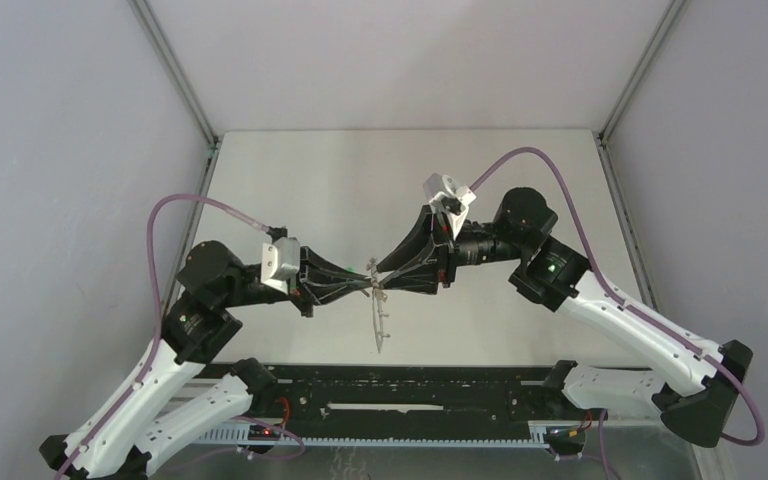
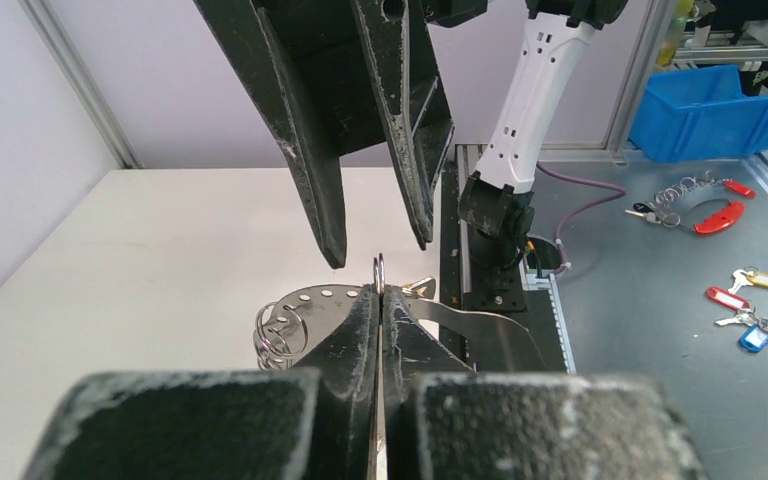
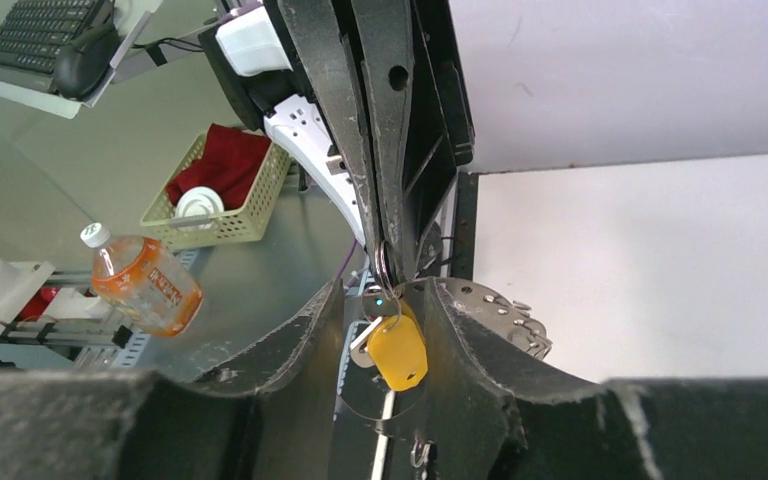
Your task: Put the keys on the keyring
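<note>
My left gripper is shut on a small wire loop at the rim of the flat grey keyring, which hangs below it above the table. A yellow-headed key dangles from that loop. The key hangs between the spread fingers of my right gripper, close to its right finger, and I cannot tell if they touch. From the left wrist, the right gripper's fingers stand apart just above the loop. The two grippers meet tip to tip over the table's middle.
A black rail runs along the near table edge by the arm bases. Off the table lie a blue bin, loose tagged keys, a drink bottle and a wicker basket.
</note>
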Robot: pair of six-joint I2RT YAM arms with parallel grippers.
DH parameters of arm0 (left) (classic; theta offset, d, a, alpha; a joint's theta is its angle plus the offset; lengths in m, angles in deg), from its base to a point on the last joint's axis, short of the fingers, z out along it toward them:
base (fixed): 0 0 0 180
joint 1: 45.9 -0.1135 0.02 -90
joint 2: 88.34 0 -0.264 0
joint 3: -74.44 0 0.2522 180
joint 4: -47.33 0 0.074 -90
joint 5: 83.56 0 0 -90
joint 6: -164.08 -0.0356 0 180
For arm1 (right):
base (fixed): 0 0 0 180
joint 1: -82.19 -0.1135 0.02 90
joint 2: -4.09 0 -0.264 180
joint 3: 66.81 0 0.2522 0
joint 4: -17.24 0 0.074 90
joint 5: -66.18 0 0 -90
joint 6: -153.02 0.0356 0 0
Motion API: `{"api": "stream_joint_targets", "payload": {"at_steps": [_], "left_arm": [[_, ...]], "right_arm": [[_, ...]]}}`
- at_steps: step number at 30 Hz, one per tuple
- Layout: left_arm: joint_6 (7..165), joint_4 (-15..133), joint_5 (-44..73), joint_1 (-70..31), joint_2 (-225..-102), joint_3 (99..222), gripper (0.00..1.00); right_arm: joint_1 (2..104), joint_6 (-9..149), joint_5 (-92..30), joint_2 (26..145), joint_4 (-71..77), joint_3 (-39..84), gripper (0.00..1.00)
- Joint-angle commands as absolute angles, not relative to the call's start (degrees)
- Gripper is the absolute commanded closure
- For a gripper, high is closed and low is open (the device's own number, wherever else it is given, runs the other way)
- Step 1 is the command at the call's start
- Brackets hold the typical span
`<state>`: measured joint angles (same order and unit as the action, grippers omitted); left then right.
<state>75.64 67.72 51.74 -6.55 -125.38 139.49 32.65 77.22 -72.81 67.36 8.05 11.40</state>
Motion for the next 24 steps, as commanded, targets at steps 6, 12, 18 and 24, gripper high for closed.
{"api": "stream_joint_targets", "payload": {"at_steps": [6,12,18,24], "left_arm": [[76.29,64.68,52.34,-6.87,-125.17,139.24,1.00],[76.19,64.65,52.40,-6.81,-124.94,139.42,1.00],[76.06,64.84,52.32,-6.86,-124.56,139.53,1.00],[74.75,66.29,52.20,-6.82,-124.18,139.57,1.00]], "right_arm": [[30.93,75.15,-75.91,68.47,14.02,13.83,0.65],[30.26,75.61,-75.91,69.16,13.67,13.82,0.71],[30.03,75.25,-75.46,70.27,10.42,15.16,0.92],[29.77,73.48,-73.12,71.21,1.16,18.86,1.00]]}}
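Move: The metal ring pinched in the left gripper's tips stands about 2 cm to the left of the right hand point and 1 cm back, roughly level with it. The yellow key hangs about 3 cm below, 2 cm back and 1 cm left of the right hand; the keyring plate's middle is some 4 cm back, 1 cm left and 3 cm below it. From the left hand, the ring is right at its fingertips, about 1 cm to the right. Leftward and slightly back, about 1.5 cm in all with a slight rise, the right hand eases its half-open fingers in on the ring at the left gripper's tips and shuts them fully there, pinching the ring just above the yellow key. The left fingers stay shut on the ring, holding it nearly still for the right hand. ##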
